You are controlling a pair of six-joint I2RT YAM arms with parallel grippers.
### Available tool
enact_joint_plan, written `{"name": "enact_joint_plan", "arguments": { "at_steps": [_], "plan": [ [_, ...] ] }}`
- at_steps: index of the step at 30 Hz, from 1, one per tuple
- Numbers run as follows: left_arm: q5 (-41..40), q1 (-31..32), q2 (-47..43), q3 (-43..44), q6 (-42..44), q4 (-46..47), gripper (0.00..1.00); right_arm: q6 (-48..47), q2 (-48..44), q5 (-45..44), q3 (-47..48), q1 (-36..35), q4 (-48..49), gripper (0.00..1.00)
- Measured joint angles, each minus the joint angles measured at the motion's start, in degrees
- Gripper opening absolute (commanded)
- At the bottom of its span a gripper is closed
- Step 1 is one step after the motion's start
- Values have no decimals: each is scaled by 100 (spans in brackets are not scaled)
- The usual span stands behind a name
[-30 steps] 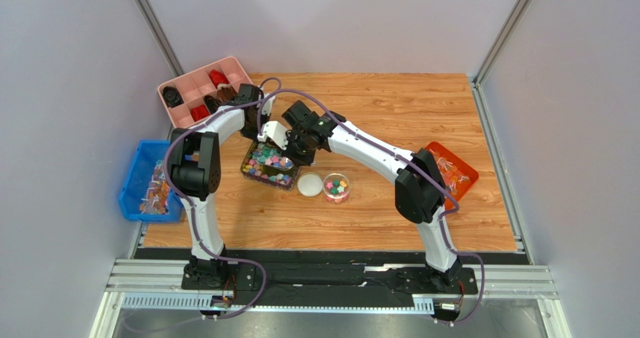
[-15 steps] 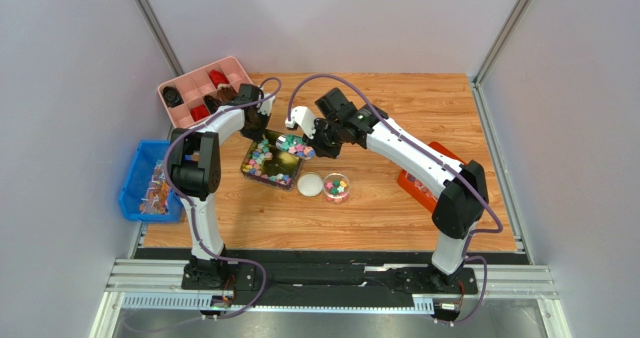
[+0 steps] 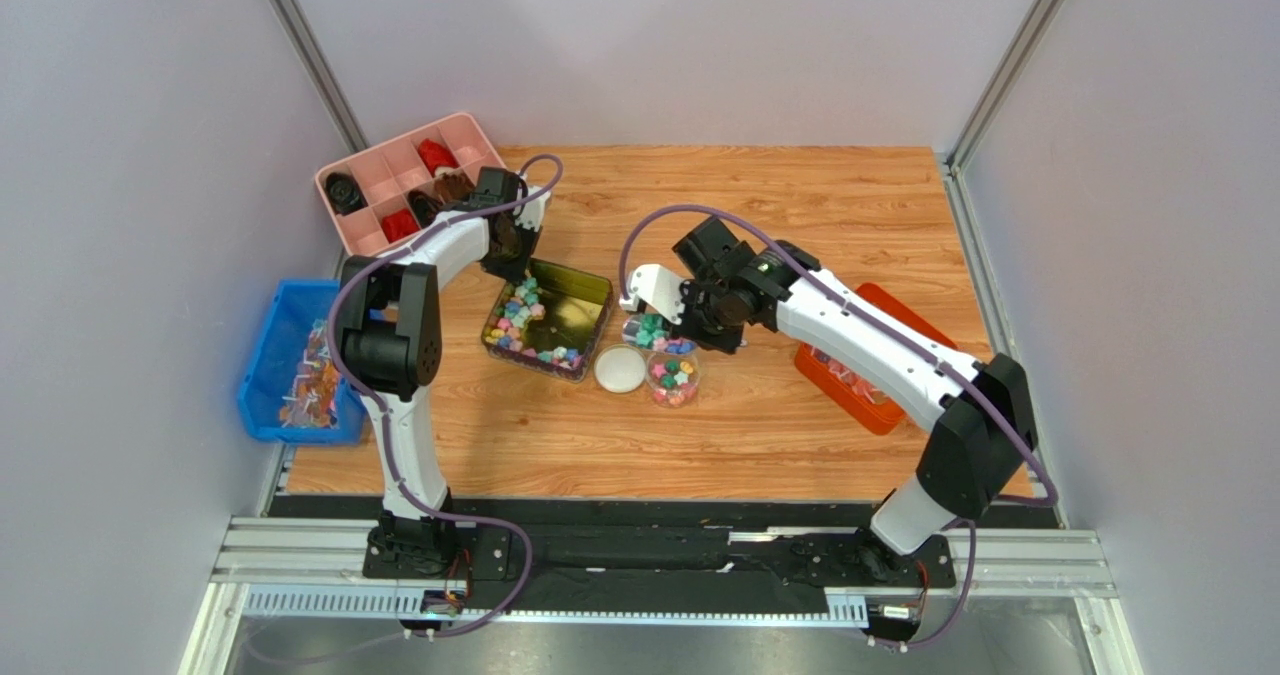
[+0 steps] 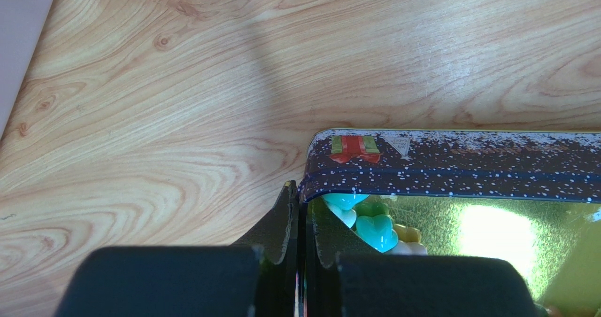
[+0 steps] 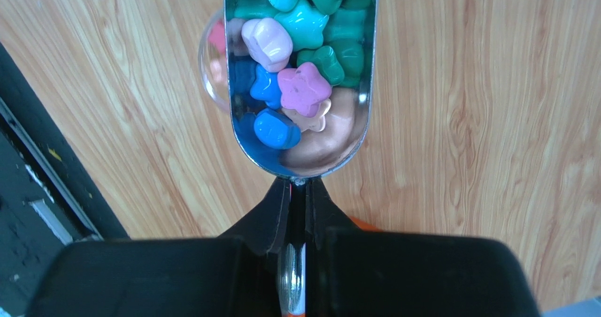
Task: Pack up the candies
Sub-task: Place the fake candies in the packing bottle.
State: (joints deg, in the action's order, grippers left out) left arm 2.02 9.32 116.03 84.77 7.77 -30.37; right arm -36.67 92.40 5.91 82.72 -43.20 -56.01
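Small pastel candies (image 3: 526, 324) lie in an open dark tin (image 3: 579, 294) with a gold inside. My left gripper (image 3: 519, 260) is shut on the tin's far-left wall; in the left wrist view its jaws (image 4: 300, 204) pinch the speckled rim (image 4: 451, 163), with candies (image 4: 374, 230) just inside. My right gripper (image 3: 679, 315) is shut on the handle of a metal scoop (image 3: 648, 333) full of candies. It holds the scoop over a small clear jar (image 3: 672, 377) that has some candies in it. The right wrist view shows the gripper (image 5: 298, 190), the loaded scoop (image 5: 300, 70) and the jar's edge (image 5: 210, 56) beneath.
A white round lid (image 3: 618, 369) lies just left of the jar. A pink compartment tray (image 3: 394, 176) with dark red and brown pieces stands at the back left. A blue bin (image 3: 278, 360) of wrapped sweets sits off the table's left edge. An orange tray (image 3: 887, 354) lies right, partly under my right arm.
My right arm has lifted the loaded scoop out of the tin and carried it right and nearer, over the jar. The left gripper has stayed on the tin wall.
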Motion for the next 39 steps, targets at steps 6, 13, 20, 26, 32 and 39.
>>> {"name": "enact_joint_plan", "arguments": {
  "at_steps": [6, 13, 20, 26, 32, 39],
  "plan": [
    [0, -4, 0, 0, 0, 0, 0, -260, -492, -378, -326, 37, -501, 0],
    [-4, -4, 0, 0, 0, 0, 0, -415, -540, -837, -428, 35, -966, 0],
    [-4, -13, 0, 0, 0, 0, 0, -525, -466, -1241, -428, -94, -1270, 0],
    [-4, -37, 0, 0, 0, 0, 0, -579, -275, -1513, -428, -317, -1412, 0],
    [-15, -42, 0, 0, 0, 0, 0, -632, -98, -1775, -358, -459, -1497, 0],
    [-20, -44, 0, 0, 0, 0, 0, -675, 55, -2004, -245, -518, -1513, 0]
  ]
}}
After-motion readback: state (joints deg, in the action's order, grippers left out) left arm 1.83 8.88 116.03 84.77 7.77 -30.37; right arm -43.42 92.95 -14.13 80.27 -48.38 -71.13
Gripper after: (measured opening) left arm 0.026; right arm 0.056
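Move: The right hand already holds the loaded scoop, its bowl reaching out to the hand's left. The bottle stands about 4 cm left of this hand, 1 cm back and some 11 cm below. The white lid is about 12 cm to the hand's left, level with it fore and aft, 15 cm below; the candy tin is 22 cm left, 8 cm ahead and 13 cm down. From the left hand, the bottle lies 23 cm right, 16 cm back, at about its height. Carry the right hand about 8 cm to its right and some 3 cm back, so the scoop's bowl comes over the bottle, slowing as you arrive. Tip the hand's left side down steadily by nearly 30 degrees throughout, dipping the bowl's open end; keep the fingers shut on the scoop handle. ##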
